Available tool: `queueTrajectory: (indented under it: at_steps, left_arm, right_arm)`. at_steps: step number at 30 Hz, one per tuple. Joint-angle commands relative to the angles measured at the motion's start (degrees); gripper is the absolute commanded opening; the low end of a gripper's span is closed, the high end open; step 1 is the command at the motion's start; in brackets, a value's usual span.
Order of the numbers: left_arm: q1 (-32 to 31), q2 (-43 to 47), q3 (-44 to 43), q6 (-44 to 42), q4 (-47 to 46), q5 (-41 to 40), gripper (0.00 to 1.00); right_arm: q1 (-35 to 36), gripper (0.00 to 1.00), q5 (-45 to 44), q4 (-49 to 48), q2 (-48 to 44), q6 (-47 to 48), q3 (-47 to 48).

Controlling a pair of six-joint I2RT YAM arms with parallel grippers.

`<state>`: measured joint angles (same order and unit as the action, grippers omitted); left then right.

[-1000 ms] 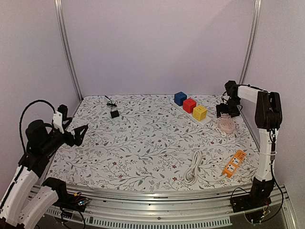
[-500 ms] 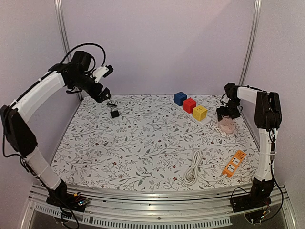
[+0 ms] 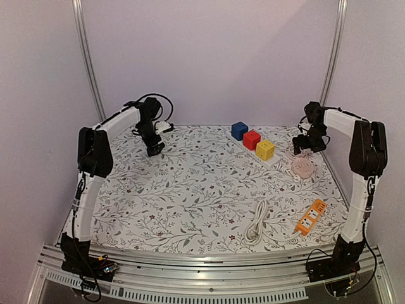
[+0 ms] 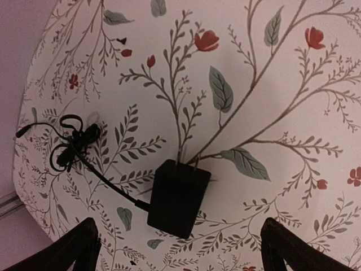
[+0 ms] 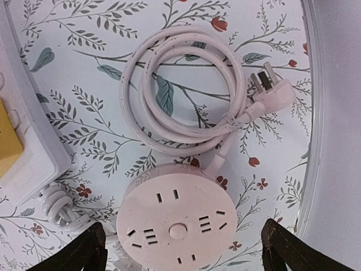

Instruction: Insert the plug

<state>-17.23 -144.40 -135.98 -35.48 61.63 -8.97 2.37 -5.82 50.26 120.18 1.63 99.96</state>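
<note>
The black plug [image 4: 177, 197] lies flat on the floral cloth at the back left, its two prongs pointing away from the wrist camera and its thin lead [image 4: 73, 144] bundled beside it. My left gripper [image 4: 181, 255] hovers open just above it, one finger on each side, touching nothing. From above, the plug [image 3: 154, 152] shows just under the left gripper [image 3: 154, 141]. At the back right, the round pink socket [image 5: 177, 220] lies face up with its coiled pink cord [image 5: 180, 101]. My right gripper [image 5: 189, 251] hangs open over the socket [image 3: 299, 166].
A white strip [image 3: 273, 159] carries blue [image 3: 239, 130], red [image 3: 252, 139] and yellow [image 3: 265, 149] cube sockets beside the round one. An orange power strip [image 3: 312, 216] and a white coiled cable [image 3: 256, 221] lie near the front right. Metal posts and walls stand close behind both grippers.
The left arm has swung from the near left, up and across, to hang over the black plug at the back left. The right gripper has lifted slightly above the pink socket.
</note>
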Motion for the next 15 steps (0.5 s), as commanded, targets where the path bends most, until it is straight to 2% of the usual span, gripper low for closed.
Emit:
queueTrajectory:
  at_steps: [1,5,10,12,15]
  left_arm:
    - [2.2,-6.0,-7.9,-1.7,0.8,4.2,0.99]
    - [2.5,-5.1,-1.7,-3.8,1.1,8.3,0.98]
    - [4.4,-3.2,2.0,-2.5,1.3,12.4,0.87]
    - [5.1,-3.3,2.4,-2.4,1.4,12.6,0.8]
    - [5.8,-4.1,2.4,-2.1,1.7,11.5,0.62]
  right_arm:
    - [0.6,0.94,-0.1,2.0,-7.5,-1.4,-3.6]
    - [0.6,0.94,-0.6,4.5,-13.6,-1.4,-5.7]
    - [0.6,0.94,-3.5,6.7,-20.7,-5.6,-10.3]
    - [0.6,0.94,-4.3,7.6,-23.5,-7.9,-13.4]
    - [0.6,0.94,-4.8,9.3,-27.8,-11.7,-19.0]
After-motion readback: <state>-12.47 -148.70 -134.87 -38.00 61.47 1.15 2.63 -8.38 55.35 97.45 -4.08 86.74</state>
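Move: Just under the open left hand lies the black plug, about 2 cm ahead, 1 cm left and 5 cm below. Its cord bundle sits some 11 cm ahead, 3 cm left and 6 cm below; the blue block is roughly 11 cm ahead, 29 cm right and 2 cm below. From the right hand, the black plug is about 9 cm ahead, 49 cm left and 7 cm below, while the round pink socket is 2 cm straight ahead and 7 cm below. Sinking about 5 cm onto the black plug, the left hand first noses 2 cm forward, then draws back as much while edging 2 cm left, and its wide-open fingers begin closing around the plug, the forward-left one coming against its cord end. The right hand, fingers still open and empty, rises some 8 cm and backs off 8 cm, away from the pink socket. ##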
